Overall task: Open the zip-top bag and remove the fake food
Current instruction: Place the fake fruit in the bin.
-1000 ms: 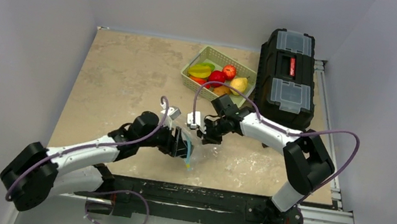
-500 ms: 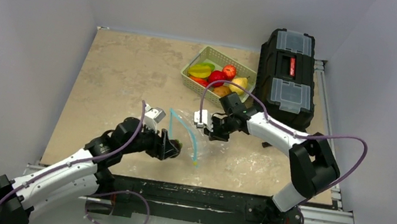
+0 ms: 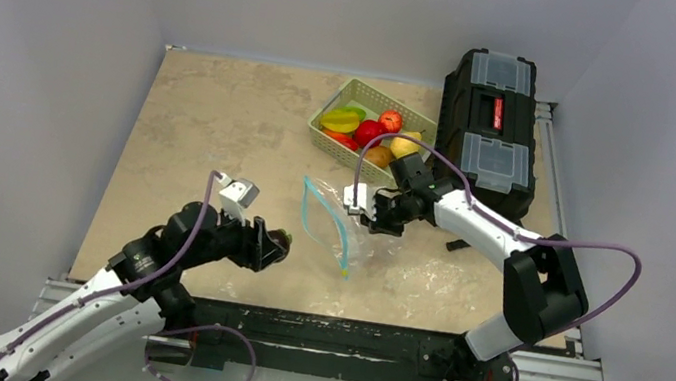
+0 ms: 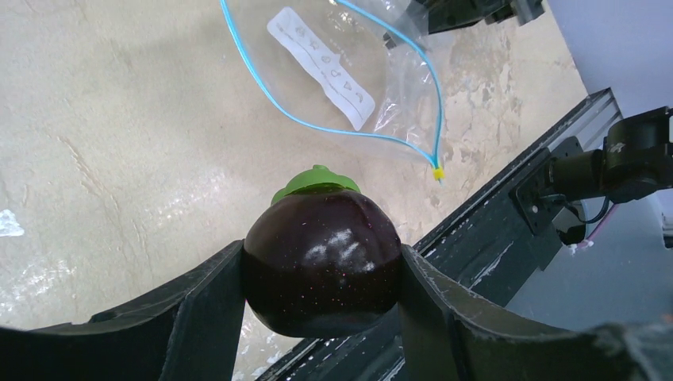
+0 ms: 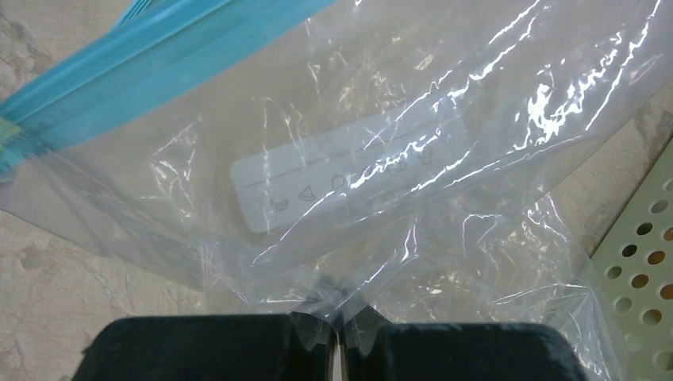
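Note:
My left gripper is shut on one piece of fake food, a dark purple round fruit with a green cap, held well above the table near its front edge. The zip-top bag lies to its right, a clear pouch with its teal zip strip spread in an open loop. It looks empty, with only a white label showing through. My right gripper is shut on a fold of the bag's plastic at the far side from the zip strip.
A pale green basket behind the bag holds several red, yellow and green fruits. A black toolbox stands at the back right. The table's metal frame rail runs under my left gripper.
My left gripper has drawn back to the left, out of the bag, with the purple fruit in it. My right gripper has shifted slightly right and back with the bag.

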`<action>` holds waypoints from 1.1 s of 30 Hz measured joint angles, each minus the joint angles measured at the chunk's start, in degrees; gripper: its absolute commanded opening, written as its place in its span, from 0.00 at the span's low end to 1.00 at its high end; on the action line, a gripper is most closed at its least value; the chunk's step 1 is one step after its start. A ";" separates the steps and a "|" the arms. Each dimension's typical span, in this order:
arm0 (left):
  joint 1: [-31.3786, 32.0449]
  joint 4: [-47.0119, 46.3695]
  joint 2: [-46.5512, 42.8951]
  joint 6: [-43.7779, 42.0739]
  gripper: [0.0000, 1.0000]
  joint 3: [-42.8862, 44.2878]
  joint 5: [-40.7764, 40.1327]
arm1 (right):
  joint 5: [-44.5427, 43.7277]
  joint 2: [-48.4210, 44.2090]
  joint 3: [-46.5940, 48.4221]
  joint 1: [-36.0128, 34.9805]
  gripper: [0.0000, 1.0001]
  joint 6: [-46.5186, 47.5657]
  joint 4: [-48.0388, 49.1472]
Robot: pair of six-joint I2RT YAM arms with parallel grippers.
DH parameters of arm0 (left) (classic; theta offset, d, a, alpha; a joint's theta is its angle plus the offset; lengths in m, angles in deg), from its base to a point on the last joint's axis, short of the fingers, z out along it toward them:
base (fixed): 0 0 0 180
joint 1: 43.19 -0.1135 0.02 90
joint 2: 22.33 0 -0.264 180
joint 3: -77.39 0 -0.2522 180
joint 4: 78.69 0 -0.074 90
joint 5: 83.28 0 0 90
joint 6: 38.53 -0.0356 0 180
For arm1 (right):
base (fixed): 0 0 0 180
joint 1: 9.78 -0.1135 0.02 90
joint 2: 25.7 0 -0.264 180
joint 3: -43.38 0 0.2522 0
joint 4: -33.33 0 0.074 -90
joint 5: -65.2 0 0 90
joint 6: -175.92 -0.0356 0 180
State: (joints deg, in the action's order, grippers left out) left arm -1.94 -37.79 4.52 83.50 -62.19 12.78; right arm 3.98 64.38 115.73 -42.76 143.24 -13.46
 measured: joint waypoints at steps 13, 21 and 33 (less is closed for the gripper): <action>-0.13 3.80 0.79 -3.06 0.00 7.63 -4.35 | -0.76 0.00 -0.42 0.00 0.15 0.90 -0.37; -1.18 0.28 8.70 -4.66 0.00 11.17 -6.19 | -0.74 0.00 -1.01 0.00 0.39 1.57 -0.52; -7.72 -7.08 16.39 -5.07 0.00 12.76 -0.90 | -0.22 -5.68 -2.86 0.94 0.77 1.57 0.52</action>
State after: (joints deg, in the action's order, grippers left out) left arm -9.66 -44.87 20.91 78.43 -49.43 11.89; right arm 3.76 58.70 112.87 -41.82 144.81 -12.94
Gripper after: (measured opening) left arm 0.602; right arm 0.721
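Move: The green bin that the held eggplant goes to has its middle some 33 cm ahead of the left gripper, 15 cm to its right and 11 cm lower; the yellow pepper in it lies about 36 cm ahead and 7 cm right. The emptied bag lies about 10 cm ahead and 13 cm right, 12 cm below. From the right gripper, still pinching the bag, its middle is some 4 cm left, level fore and aft, 4 cm lower. Keep the eggplant pinched in the left gripper and raise it about 5 cm, then carry it level and forward some 7 cm towards the bin, tipping the fingers up slightly. Meanwhile hold the right gripper nearly in place low over the bag, open its shut fingers to roughly three quarters to let go of the film, then begin to lift. ##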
